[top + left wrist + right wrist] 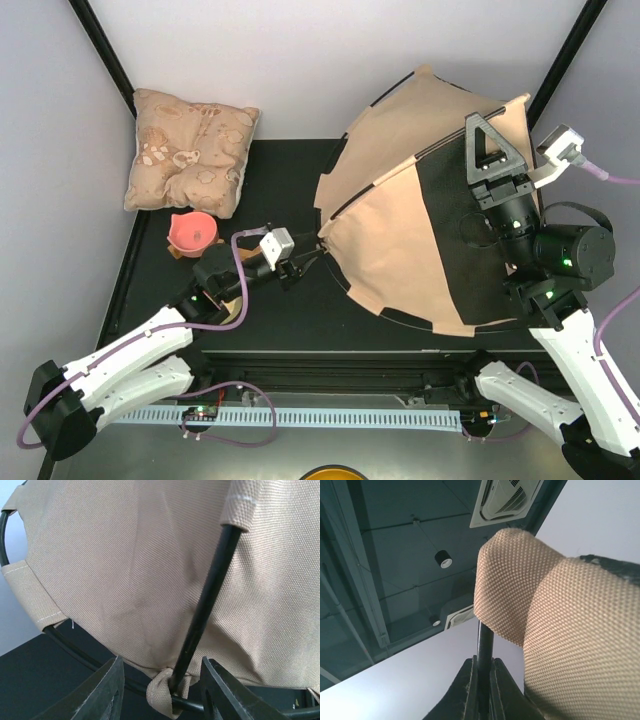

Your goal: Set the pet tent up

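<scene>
The pet tent [400, 215], tan canvas with black lining, stands partly raised on the right of the table. My left gripper [297, 268] sits at the tent's left corner. In the left wrist view it [161, 669] is open, with a black pole [205, 600] and the folded fabric corner loop [161, 696] between the fingers [107, 692], which touch neither. My right gripper [487, 130] is high over the tent's far side. In the right wrist view it [483, 662] is shut on a thin black pole [485, 637] just below a tan fabric sleeve end [512, 580].
A puffy beige patterned cushion [190, 150] lies at the back left corner. A pink bowl [195, 232] sits just in front of it, close to my left arm. Black frame posts [105, 50] rise at both back corners.
</scene>
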You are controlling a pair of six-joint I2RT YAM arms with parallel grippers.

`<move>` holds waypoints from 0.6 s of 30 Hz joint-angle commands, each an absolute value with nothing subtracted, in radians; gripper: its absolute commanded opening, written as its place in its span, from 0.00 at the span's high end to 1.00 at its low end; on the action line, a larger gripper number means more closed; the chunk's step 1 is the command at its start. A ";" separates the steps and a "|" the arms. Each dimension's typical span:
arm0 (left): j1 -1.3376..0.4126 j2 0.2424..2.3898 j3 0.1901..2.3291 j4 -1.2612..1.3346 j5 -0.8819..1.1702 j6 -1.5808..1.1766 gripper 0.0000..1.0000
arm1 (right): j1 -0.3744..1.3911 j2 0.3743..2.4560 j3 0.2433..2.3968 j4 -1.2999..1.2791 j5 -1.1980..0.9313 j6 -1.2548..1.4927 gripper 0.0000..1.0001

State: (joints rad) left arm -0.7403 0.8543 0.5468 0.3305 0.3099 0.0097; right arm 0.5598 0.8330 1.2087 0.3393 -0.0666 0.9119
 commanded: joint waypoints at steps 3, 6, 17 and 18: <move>-0.741 0.885 0.612 0.338 0.376 0.057 0.58 | 0.561 0.833 1.218 0.422 -0.092 0.937 0.99; -0.741 0.915 0.641 0.334 0.452 0.059 0.59 | 0.561 0.831 1.216 0.420 -0.091 0.938 0.99; -0.736 0.909 0.747 0.180 0.329 -0.008 0.98 | 0.561 0.811 1.216 0.303 -0.046 0.803 0.55; -0.732 0.906 0.770 0.148 0.318 -0.023 0.98 | 0.561 0.809 1.218 0.263 -0.040 0.777 0.48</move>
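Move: Right between and just ahead of the left hand's open fingers stands the black tent pole, about 2 cm to the hand's right, level with it. The cloth loop at the tent's corner is also 2 cm to the right and some 2 cm lower; the bare pole enters its cloth sleeve about 5 cm right and 6 cm above the hand. The right hand still pinches the pole high up, with the upper sleeve end about 5 cm to its right and 2 cm farther out. Sliding the left hand about 2 cm to the right, rising barely 1 cm with a slight clockwise turn, so the pole comes deep between its fingers, which then shut and pinch it just above the corner loop. The right hand stays high in place and, only once that grip is made, starts to open its fingers and release the pole. ##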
